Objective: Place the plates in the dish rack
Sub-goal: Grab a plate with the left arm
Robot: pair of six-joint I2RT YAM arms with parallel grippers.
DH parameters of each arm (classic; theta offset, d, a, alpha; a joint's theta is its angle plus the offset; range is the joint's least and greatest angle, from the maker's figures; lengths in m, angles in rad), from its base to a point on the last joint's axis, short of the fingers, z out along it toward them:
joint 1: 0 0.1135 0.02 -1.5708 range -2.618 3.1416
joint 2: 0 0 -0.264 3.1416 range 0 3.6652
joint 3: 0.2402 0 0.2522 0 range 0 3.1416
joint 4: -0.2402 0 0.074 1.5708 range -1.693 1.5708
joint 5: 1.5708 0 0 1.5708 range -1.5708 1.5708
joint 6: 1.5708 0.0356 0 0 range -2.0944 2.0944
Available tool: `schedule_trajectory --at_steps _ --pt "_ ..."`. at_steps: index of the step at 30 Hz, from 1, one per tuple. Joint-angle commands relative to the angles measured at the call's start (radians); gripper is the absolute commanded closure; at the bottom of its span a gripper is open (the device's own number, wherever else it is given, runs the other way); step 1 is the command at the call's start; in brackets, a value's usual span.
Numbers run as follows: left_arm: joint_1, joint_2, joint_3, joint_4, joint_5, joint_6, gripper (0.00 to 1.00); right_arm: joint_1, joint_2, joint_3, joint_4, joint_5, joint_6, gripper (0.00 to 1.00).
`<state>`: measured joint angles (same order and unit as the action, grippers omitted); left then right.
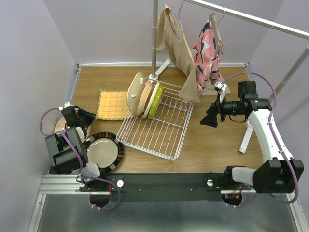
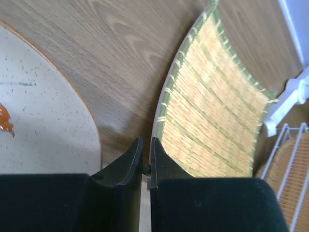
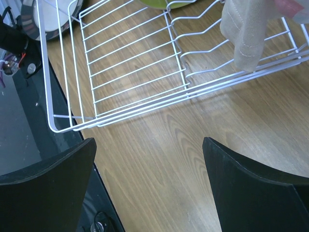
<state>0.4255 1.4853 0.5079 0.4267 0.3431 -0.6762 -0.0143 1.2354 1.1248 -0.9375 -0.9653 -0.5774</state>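
The white wire dish rack point(image 1: 159, 128) stands mid-table with a cream plate point(image 1: 136, 94), a tan one and a lime green plate point(image 1: 155, 102) upright at its far end. A dark-rimmed silvery plate point(image 1: 104, 151) lies flat left of the rack. A speckled cream plate point(image 2: 38, 111) lies under my left arm. My left gripper point(image 2: 146, 142) is nearly shut, with the pale edge of the woven mat point(image 2: 212, 101) pinched between its fingers. My right gripper point(image 3: 149, 145) hangs wide open over bare wood, right of the rack point(image 3: 120, 72), holding nothing.
A tall white clothes rail point(image 1: 155, 34) stands behind the rack, with a tan garment point(image 1: 181, 50) and a pink patterned one point(image 1: 206, 53) hanging over the rack's far right corner. The rail's white foot point(image 2: 294, 96) lies beyond the mat. Walls close in on three sides.
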Motion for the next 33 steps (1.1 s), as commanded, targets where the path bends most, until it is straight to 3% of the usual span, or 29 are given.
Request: schedule_trajectory --at_steps 1,6,12,15,23,27,33 --pt "0.001 0.061 0.056 0.0 0.042 0.137 0.96 0.004 -0.001 -0.014 -0.017 -0.029 -0.012 0.0" --pt "0.001 0.099 0.098 -0.075 0.057 0.213 0.82 0.004 -0.004 -0.025 -0.017 -0.029 -0.004 0.0" --pt "0.001 0.09 0.133 -0.123 0.062 0.271 0.53 0.005 -0.004 -0.023 -0.017 -0.027 -0.006 0.0" --pt "0.002 0.067 0.161 -0.15 0.05 0.305 0.46 0.005 -0.001 -0.023 -0.017 -0.03 -0.006 0.0" --pt "-0.002 0.128 0.311 -0.242 0.175 0.406 0.43 0.005 0.006 -0.019 -0.015 -0.032 -0.006 0.0" --pt "-0.008 0.204 0.397 -0.382 0.203 0.484 0.43 0.005 0.006 -0.02 -0.015 -0.03 -0.004 0.0" --pt "-0.025 0.289 0.469 -0.462 0.212 0.506 0.46 0.005 0.006 -0.019 -0.015 -0.029 -0.002 0.0"
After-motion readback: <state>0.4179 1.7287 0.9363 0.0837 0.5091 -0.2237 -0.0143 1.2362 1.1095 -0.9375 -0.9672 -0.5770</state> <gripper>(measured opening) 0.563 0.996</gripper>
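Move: The left hand still pinches the near-left corner of the yellow mat, just above the table; the mat's middle lies about 5 cm ahead of the hand, 8 cm to its right and 2 cm lower. The orange-sprig plate is centred some 6 cm back and 11 cm to the hand's left, the dark-rimmed plate about 17 cm back and 3 cm to its right. From the idle right hand the mat lies roughly 14 cm ahead, 40 cm to its left and 18 cm down. Down first, by about 1.5 cm, the left hand sets the held mat corner on the table, then opens its fingers to about half and lets go. It goes forward along the mat's left edge, about 5 cm in all, arching up some 4 cm and dipping again by 2 cm, while it turns clockwise about 20 degrees and rolls its left side up. ##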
